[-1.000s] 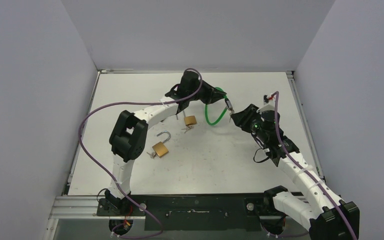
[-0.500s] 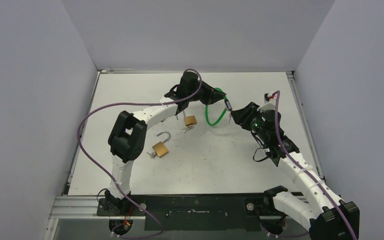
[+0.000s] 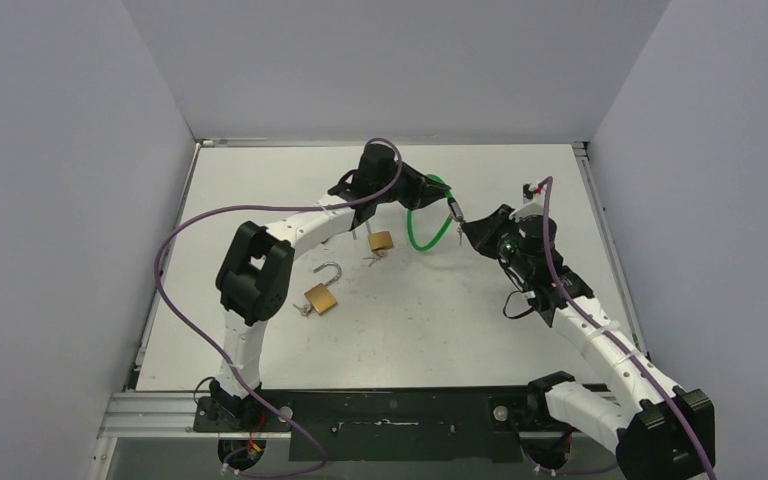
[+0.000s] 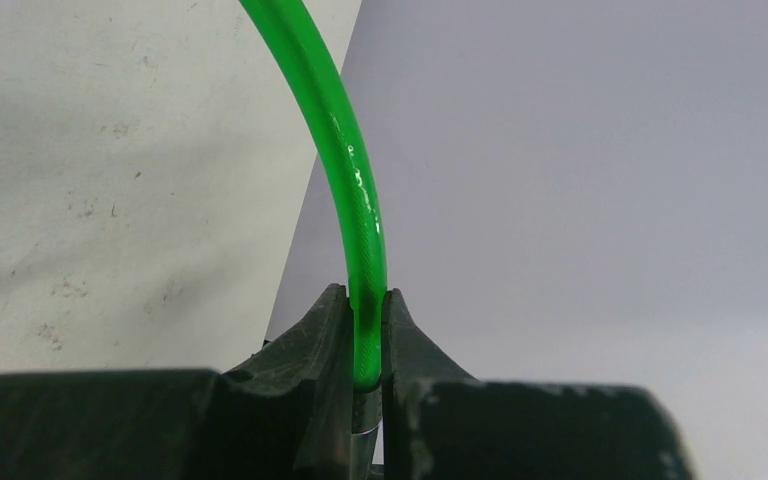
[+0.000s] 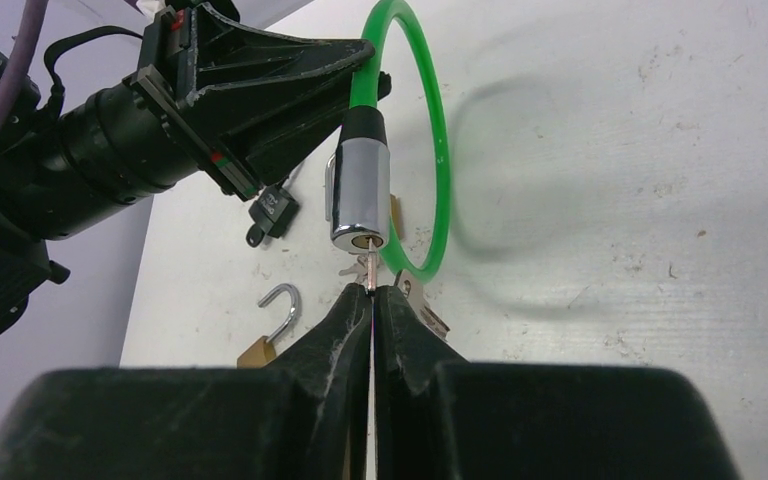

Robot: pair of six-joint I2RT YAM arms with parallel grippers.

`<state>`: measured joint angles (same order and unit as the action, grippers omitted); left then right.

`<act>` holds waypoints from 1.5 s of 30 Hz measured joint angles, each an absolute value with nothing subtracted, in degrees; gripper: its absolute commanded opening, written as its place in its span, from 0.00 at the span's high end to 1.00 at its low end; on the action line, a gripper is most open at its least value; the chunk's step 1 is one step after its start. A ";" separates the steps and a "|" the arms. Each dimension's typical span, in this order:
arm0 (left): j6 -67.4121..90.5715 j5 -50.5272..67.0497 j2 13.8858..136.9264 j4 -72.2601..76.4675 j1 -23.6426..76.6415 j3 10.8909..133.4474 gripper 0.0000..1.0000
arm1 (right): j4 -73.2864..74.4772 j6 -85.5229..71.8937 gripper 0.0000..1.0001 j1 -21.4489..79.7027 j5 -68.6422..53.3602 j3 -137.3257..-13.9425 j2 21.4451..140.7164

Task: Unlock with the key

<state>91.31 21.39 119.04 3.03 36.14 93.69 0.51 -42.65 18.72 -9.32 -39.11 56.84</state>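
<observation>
A green cable lock hangs above the table, its loop curving back to a chrome cylinder. My left gripper is shut on the green cable just above the metal end. A thin key sticks out of the cylinder's lower face. My right gripper is shut on that key right below the cylinder. From above, the right gripper meets the cylinder beside the left gripper.
A brass padlock with its shackle swung open lies on the table near the left arm's elbow. Another brass padlock with keys lies under the left forearm. Grey walls enclose the white table on three sides.
My right gripper has closed on the key after standing partly open. The right arm edged slightly left toward the cylinder. The left arm and the cable lock stayed put.
</observation>
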 measured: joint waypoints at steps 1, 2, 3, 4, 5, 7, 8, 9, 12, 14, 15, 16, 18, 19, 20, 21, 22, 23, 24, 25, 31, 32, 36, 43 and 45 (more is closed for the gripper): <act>91.39 21.23 119.04 3.42 36.07 93.45 1.00 | 0.43 -42.63 1.00 18.72 -9.41 -39.31 57.25; 91.50 21.23 119.04 3.68 36.01 93.27 1.00 | 0.40 -42.59 1.00 18.72 -9.45 -39.46 57.63; 91.74 21.21 119.00 3.84 35.94 93.06 1.00 | 0.38 -42.48 1.00 18.72 -9.47 -39.55 57.98; 91.94 21.21 118.96 4.12 35.90 92.79 1.00 | 0.36 -42.35 1.00 18.72 -9.45 -39.64 58.24; 92.18 21.08 118.87 4.23 35.86 92.51 1.00 | 0.40 -42.09 1.00 18.72 -9.45 -39.83 58.61; 92.49 20.73 118.76 4.51 35.77 92.16 1.00 | 0.25 -40.91 1.00 18.72 -9.58 -40.32 59.53; 92.60 20.58 118.74 4.62 35.68 92.05 1.00 | 0.10 -40.10 1.00 18.72 -9.78 -40.58 59.96; 92.75 20.34 118.63 4.91 35.62 91.77 1.00 | 0.12 -39.09 0.99 18.72 -10.00 -41.04 60.51; 93.65 19.40 118.15 6.24 35.24 90.54 1.00 | 0.49 -35.73 1.00 18.72 -10.39 -43.13 62.76; 94.28 18.98 117.71 7.03 34.83 89.69 1.00 | 0.58 -34.13 1.00 18.63 -10.52 -44.12 64.07; 94.43 18.96 117.56 7.22 34.70 89.43 1.00 | 0.49 -33.82 1.00 18.41 -10.90 -44.27 64.42; 94.52 18.94 117.49 7.33 34.63 89.34 1.00 | 0.54 -33.80 1.00 18.13 -11.16 -44.27 64.58; 94.59 18.90 117.47 7.70 34.65 89.34 1.00 | 0.54 -34.79 1.00 17.39 -12.21 -44.27 64.62; 94.63 18.92 117.47 7.97 34.65 89.34 1.00 | 0.32 -36.05 1.00 16.84 -13.21 -44.27 64.60; 94.70 18.90 117.47 8.36 34.65 89.34 1.00 | 0.03 -37.71 1.00 16.27 -14.41 -44.27 64.60; 94.74 18.90 117.47 8.84 34.65 89.34 1.00 | -0.36 -39.94 1.00 15.57 -15.81 -44.25 64.55; 94.78 18.90 117.47 9.47 34.65 89.34 1.00 | -0.95 -42.52 1.00 14.79 -17.41 -44.18 64.47; 94.91 18.94 117.47 10.24 34.65 89.34 1.00 | -2.00 -45.52 1.00 13.93 -19.09 -43.94 64.25; 95.00 19.05 117.47 10.96 34.65 89.34 1.00 | -3.16 -48.12 1.00 13.28 -20.38 -43.62 64.03; 95.18 19.27 117.47 11.99 34.65 89.34 1.00 | -4.95 -51.62 1.00 12.45 -22.13 -42.94 63.68; 95.77 22.09 117.47 19.20 34.89 89.34 1.00 | -20.10 -74.94 1.00 8.36 -29.45 -34.63 61.28; 95.68 22.48 117.47 20.25 35.03 89.34 1.00 | -22.41 -78.78 1.00 8.14 -29.82 -32.91 60.93; 95.59 23.22 117.47 23.81 35.35 89.23 1.00 | -29.85 -91.22 1.00 7.86 -29.71 -28.67 60.03; 97.84 24.08 117.47 30.79 35.99 88.20 1.00 | -40.34 -105.58 0.59 7.86 -27.97 -23.66 58.92; 98.19 24.67 117.47 31.73 36.16 88.14 1.00 | -40.29 -104.99 0.44 7.44 -27.81 -23.77 58.72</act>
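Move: The right fingers are shut on the key, its blade just at the keyhole; the cable lock's cylinder lies about 5 cm ahead and 2 cm to the left, roughly level. From the left hand, which holds the green cable just above the cap, that lock is some 5 cm back and 2 cm to the right. On the table about 15 cm below the right hand lie the small brass padlock, 9 cm ahead and 17 cm left, and the large brass padlock, 6 cm back and 29 cm left. The right hand, keeping its pinch on the key, pushes about 2 cm forward into the lock, the left hand giving way forward and left by about as much while still holding the cable, then rolls some 60 degrees, left side rising (clockwise seen from behind), as it rises and draws back again. Both hands lift, the left some 8 cm with a lesser roll the opposite way and its fingers tilting up, and at the end the right fingers open partway and let go of the key. ##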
